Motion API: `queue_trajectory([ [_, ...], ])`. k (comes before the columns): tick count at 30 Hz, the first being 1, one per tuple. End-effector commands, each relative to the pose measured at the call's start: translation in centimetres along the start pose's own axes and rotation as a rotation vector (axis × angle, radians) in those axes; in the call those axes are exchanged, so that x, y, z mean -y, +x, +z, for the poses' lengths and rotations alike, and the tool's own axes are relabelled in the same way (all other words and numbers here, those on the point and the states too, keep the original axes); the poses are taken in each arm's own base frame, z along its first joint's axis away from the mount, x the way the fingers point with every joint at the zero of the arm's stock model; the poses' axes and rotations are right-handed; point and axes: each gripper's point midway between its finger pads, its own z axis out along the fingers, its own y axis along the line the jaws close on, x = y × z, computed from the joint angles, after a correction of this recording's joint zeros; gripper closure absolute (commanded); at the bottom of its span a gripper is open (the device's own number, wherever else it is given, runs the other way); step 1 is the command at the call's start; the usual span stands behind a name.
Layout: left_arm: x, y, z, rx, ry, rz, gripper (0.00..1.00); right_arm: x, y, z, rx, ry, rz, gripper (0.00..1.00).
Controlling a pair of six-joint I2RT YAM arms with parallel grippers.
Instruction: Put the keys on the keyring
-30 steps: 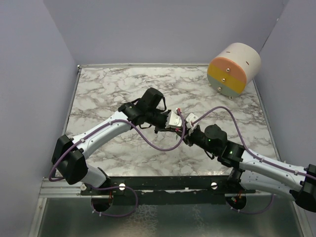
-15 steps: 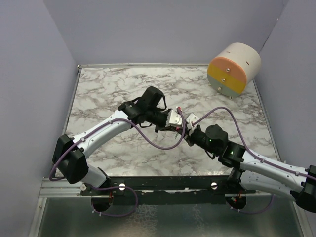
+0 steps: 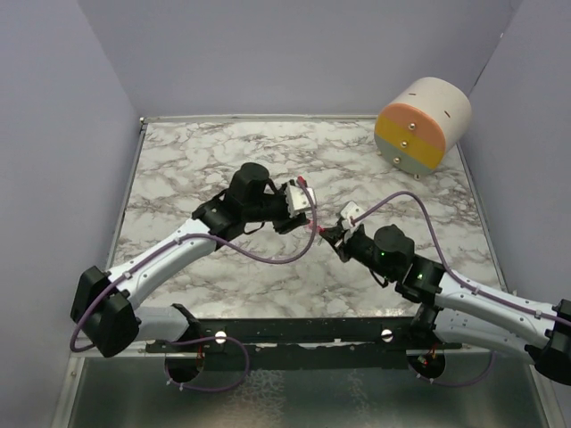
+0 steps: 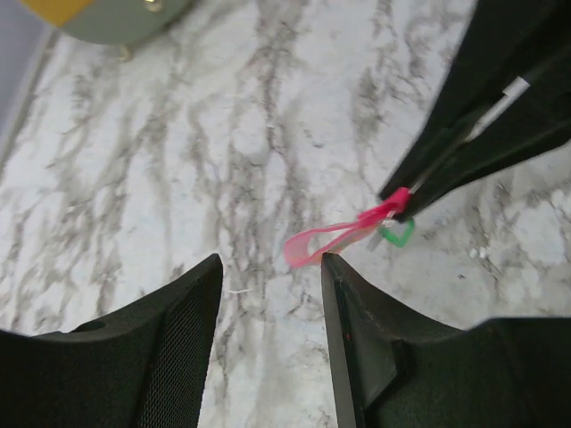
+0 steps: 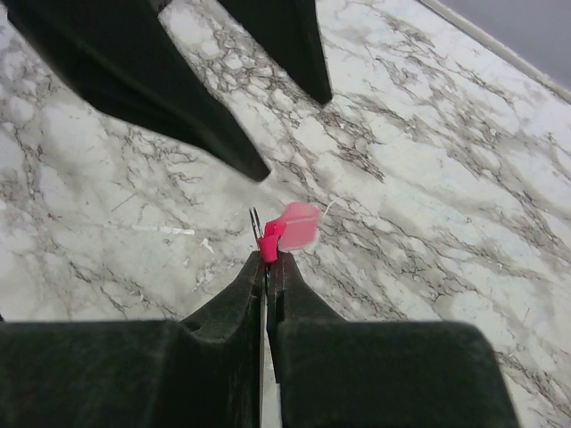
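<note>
My right gripper (image 5: 270,259) is shut on the pink-red key (image 5: 270,242). The key's pale pink tag (image 5: 300,223) sticks out past the fingertips, and a thin dark wire, perhaps the keyring (image 5: 256,223), stands beside it. From the left wrist, the right gripper (image 4: 397,201) holds that key (image 4: 321,245) well above the marble, and a small green loop shows past the tips. My left gripper (image 4: 270,263) is open and holds nothing, a short way from the pink tag. From above, the left gripper (image 3: 294,221) faces the right gripper (image 3: 326,234) at mid-table.
A drum (image 3: 421,125) lies on its side at the back right, its face banded orange, yellow and green with small knobs. Its lower edge also shows from the left wrist (image 4: 107,13). Purple walls close the marble table (image 3: 196,152) on three sides.
My left gripper has opened and drawn back to the left, away from the right gripper. The right gripper has shut and keeps the pink-red key, hardly moving.
</note>
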Motion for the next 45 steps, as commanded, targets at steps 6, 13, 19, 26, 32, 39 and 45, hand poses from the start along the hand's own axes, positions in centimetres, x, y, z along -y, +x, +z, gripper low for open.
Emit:
queue_trajectory([
  [6,-4.4,-6.1,-5.5,0.396,-0.387,-0.097,0.47,0.9,-2.5,-0.6,0.123,0.063,0.1,0.99],
  [13,-2.4,-5.7,-5.4,0.511,-0.341,-0.187,0.52,1.2,-4.0,-0.6,0.22,0.087,0.192,0.99],
  [19,-1.3,-4.8,-5.2,0.563,-0.337,-0.212,0.53,1.3,-5.4,-0.8,0.303,0.084,0.239,0.99],
  [26,-0.3,-5.4,-5.3,0.636,-0.299,-0.213,0.53,1.3,-6.0,-0.9,0.339,0.081,0.246,0.99],
  [32,0.4,-6.0,-4.8,0.665,-0.253,-0.205,0.55,1.1,-6.1,-0.8,0.341,0.071,0.243,0.99],
  [39,1.4,-6.5,-3.8,0.665,-0.194,-0.182,0.55,1.0,-6.6,-0.8,0.354,0.062,0.242,0.99],
  [45,1.9,-6.8,-3.1,0.659,-0.179,-0.162,0.55,0.6,-7.0,-0.8,0.361,0.041,0.238,0.99],
])
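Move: The keyring is still pinched in the right fingertips, its middle about 1 cm to the left of that hand point, level and neither ahead nor back. From the left hand, empty and half open, it lies about 4 cm back, 3 cm to the right and 1 cm lower. The green key hangs some 3 cm straight below the ring; the pink key sticks out about 2 cm ahead and 1 cm left of the ring, at its height. Keyring and keys ride up about 5 cm in the right hand, which keeps its pinch while its fingers tip up to nearly level. The left hand first swings up, forward and to the left, then draws back, dipping and rising again, to end about 5 cm higher and 3 cm back, closer to the ring. It rolls nearly 40 degrees, bringing its fingers about level, and stays half open. ##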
